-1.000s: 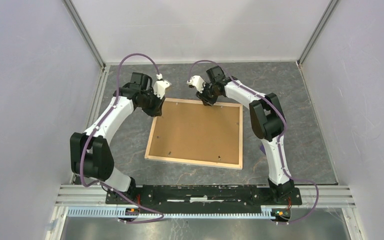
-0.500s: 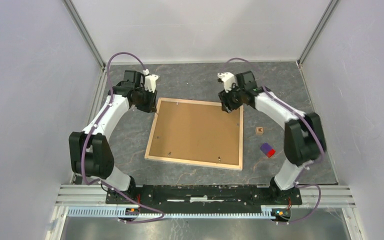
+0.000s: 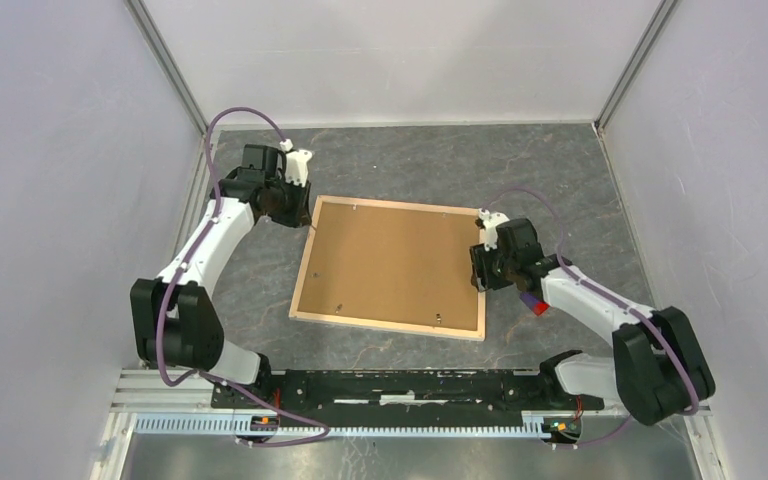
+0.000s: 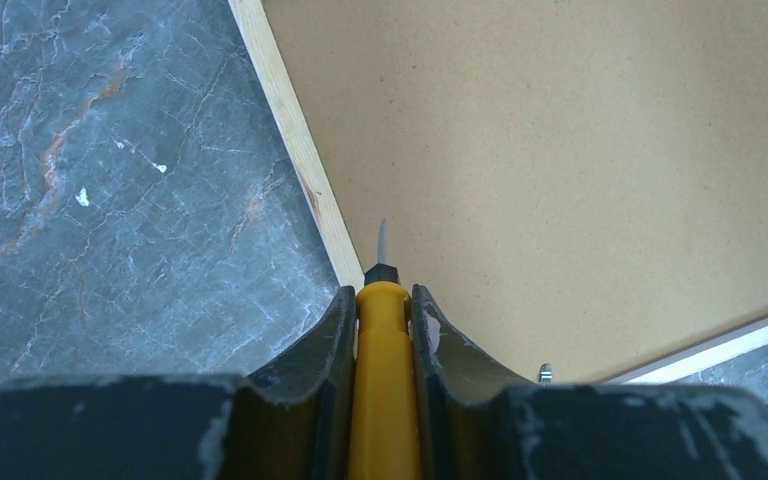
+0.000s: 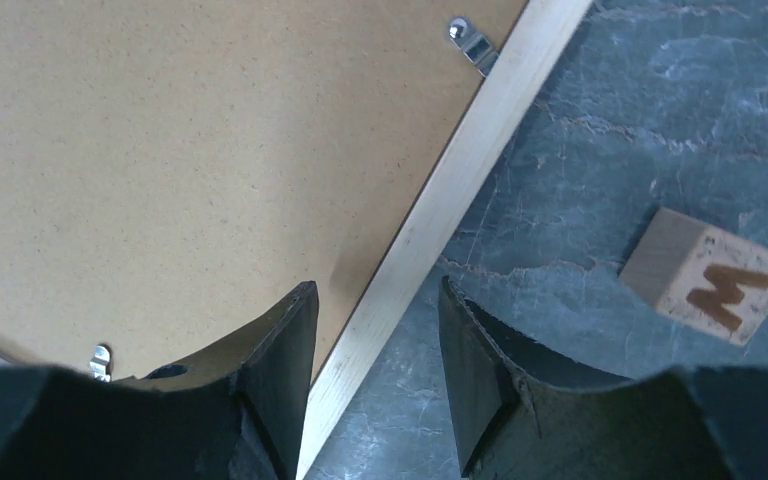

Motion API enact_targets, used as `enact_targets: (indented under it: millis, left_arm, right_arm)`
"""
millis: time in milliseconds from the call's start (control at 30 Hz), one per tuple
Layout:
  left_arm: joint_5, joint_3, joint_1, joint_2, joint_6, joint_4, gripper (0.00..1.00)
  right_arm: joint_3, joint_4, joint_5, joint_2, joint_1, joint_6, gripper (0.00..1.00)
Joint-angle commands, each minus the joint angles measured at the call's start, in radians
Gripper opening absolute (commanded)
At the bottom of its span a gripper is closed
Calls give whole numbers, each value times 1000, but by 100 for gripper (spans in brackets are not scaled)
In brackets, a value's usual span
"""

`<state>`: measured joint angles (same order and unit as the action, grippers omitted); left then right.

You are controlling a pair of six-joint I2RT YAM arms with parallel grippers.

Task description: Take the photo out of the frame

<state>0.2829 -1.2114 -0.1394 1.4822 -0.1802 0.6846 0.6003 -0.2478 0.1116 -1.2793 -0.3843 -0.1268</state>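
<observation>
The frame (image 3: 302, 268) lies face down on the table, its pale wood edges around a brown backing panel (image 3: 395, 262). The photo is hidden under that panel. My left gripper (image 3: 295, 212) is at the frame's far-left corner, shut on a yellow screwdriver (image 4: 384, 380). The screwdriver's metal tip (image 4: 382, 235) points at the inner side of the wood edge (image 4: 290, 150). My right gripper (image 3: 485, 270) hangs open at the frame's right side. In the right wrist view its jaws (image 5: 378, 300) straddle the wood edge (image 5: 460, 170) with nothing gripped.
A small metal clip sits on the panel's right side, and another clip (image 4: 545, 372) by the far edge. A wooden letter block (image 5: 710, 275) and a blue-and-red block (image 3: 534, 303) lie right of the frame. Walls close both sides.
My right arm swung from the frame's far edge to its right side, and its jaws opened wider. My left gripper shifted a little left and back with the screwdriver.
</observation>
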Motion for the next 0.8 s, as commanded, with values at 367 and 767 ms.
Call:
enact_targets:
  millis: [367,767]
  left_arm:
    - [-16,-4,6,-45,44,-19,2]
    - [-3,6,31,-44,27,-9,2]
  right_arm:
    - [-9,127,-90,-82,0,-99,21]
    - [571,-151,123,-561,61,385,0]
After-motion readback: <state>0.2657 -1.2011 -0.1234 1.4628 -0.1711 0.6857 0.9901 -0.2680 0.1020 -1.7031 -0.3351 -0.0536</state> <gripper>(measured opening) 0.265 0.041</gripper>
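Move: The frame's right rail runs almost straight under the right gripper, about 1 cm below and between its open fingers, beside the left finger. A metal tab on that rail is some 9 cm ahead; the lettered wooden block lies about 5 cm ahead and 9 cm right, the purple-red block roughly 3 cm back and 13 cm right. From the left hand, which holds the screwdriver, that stretch of rail is about 40 cm right, 15 cm back and 12 cm below. Close the right gripper on the frame's right rail, sinking about 1 cm and turning slightly clockwise as the fingers shut to pinch it. Then, keeping that pinch, drag the rail forward and a little left, away from the base, bringing the hand's whole reach to about 10 cm and letting the wrist turn back counter-clockwise. ##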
